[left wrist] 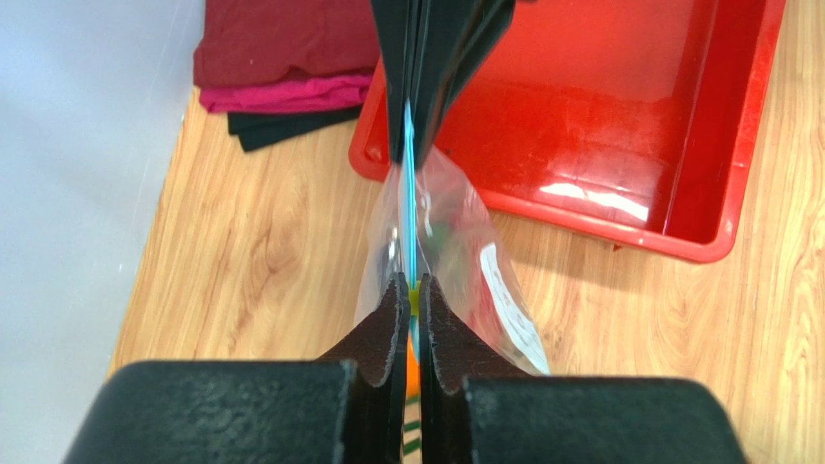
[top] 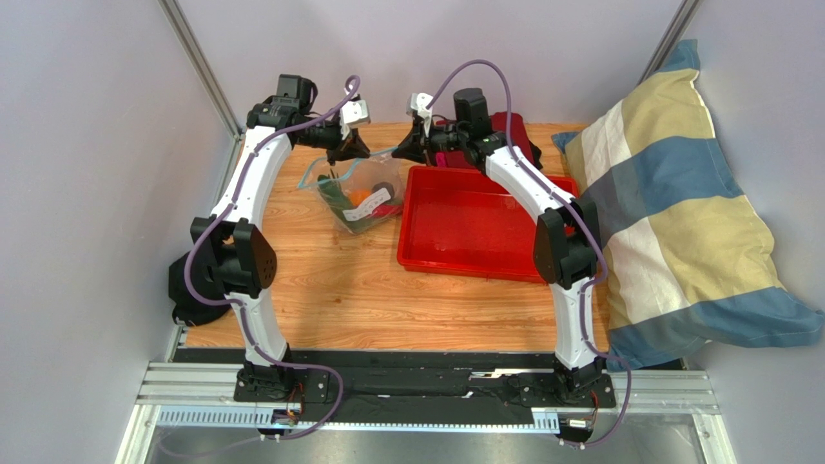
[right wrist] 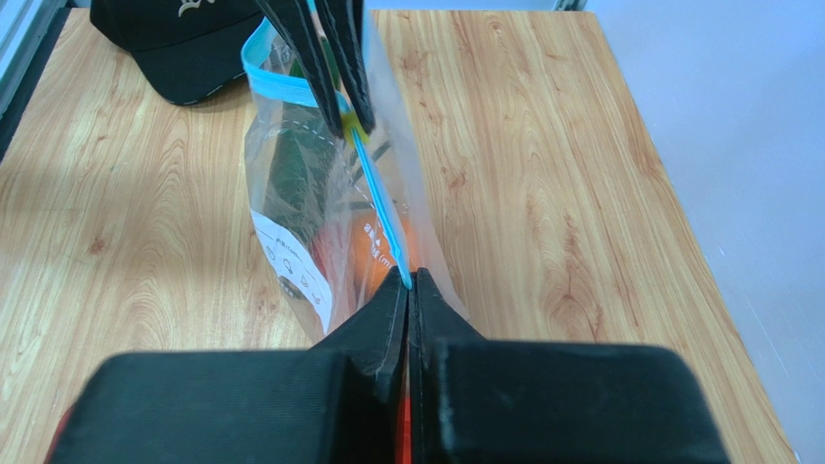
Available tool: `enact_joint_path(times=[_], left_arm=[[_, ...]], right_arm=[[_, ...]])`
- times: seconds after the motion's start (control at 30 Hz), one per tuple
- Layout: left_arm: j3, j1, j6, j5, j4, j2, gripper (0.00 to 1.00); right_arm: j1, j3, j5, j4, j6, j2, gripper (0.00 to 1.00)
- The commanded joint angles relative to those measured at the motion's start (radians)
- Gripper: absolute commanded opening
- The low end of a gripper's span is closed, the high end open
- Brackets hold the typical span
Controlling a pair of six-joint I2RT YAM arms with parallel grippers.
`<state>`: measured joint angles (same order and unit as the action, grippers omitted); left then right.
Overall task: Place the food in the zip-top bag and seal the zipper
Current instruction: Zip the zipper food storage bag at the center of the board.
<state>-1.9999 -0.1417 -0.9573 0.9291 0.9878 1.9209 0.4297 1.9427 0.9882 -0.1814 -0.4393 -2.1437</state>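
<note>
The clear zip-top bag (top: 360, 198) hangs upright on the table, held at its mouth by both grippers. The food is inside it: an orange fruit (top: 364, 198), green vegetables (top: 334, 193), a red chili (top: 383, 209) and a dark round piece (top: 385, 188). My left gripper (top: 347, 153) is shut on the bluish zipper's yellow slider, partway along the bag's mouth, seen close in its wrist view (left wrist: 413, 290). My right gripper (top: 402, 153) is shut on the zipper's (right wrist: 378, 203) right end, seen close in its wrist view (right wrist: 409, 283). The strip runs taut between them. The orange fruit (right wrist: 373, 242) shows through the plastic (right wrist: 290, 193).
A red plastic tray (top: 474, 227) stands right of the bag. Folded dark red and pink cloths (left wrist: 281, 68) lie at the back. A black cap (right wrist: 184, 39) lies on the left side of the table. A striped pillow (top: 678, 213) fills the right edge.
</note>
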Motion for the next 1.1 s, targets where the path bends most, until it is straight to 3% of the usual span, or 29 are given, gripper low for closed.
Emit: enact_joint_path(times=[0.0, 0.53, 1.07], left_arm=[[0.006, 0.039, -0.050, -0.029, 0.075, -0.045, 0.00], [0.006, 0.136, -0.155, -0.078, 0.236, -0.082, 0.00], [0.061, 0.389, -0.256, -0.102, 0.391, -0.204, 0.00]], right_arm=[[-0.039, -0.017, -0.028, 0.085, 0.037, 0.074, 0.00], [-0.071, -0.060, -0.057, 0.092, 0.051, 0.096, 0.00], [-0.077, -0.037, -0.065, 0.063, 0.119, 0.107, 0.00]])
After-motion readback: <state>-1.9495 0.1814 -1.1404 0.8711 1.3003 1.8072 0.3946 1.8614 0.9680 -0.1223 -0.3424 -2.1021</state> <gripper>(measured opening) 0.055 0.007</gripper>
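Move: The left hand, pinching the zipper's yellow slider, has the open left end of the zipper about 14 cm to its left, 6 cm back and slightly lower. The food in the bag lies some 8 cm back, 2 cm left and 12 cm below; the red box's middle is about 28 cm right, 14 cm back and 15 cm down. From the right hand, the zipper's left end is some 20 cm left and 7 cm back. Keeping its pinch on the yellow slider, the left hand draws it along the zipper to the left, slowly at first and then faster, about 15 cm, easing back towards the base late on, and its wrist turns some 15 degrees counter-clockwise. The right hand keeps its pinch on the zipper's right end and shifts about 2 cm to the right, away from the slider. ##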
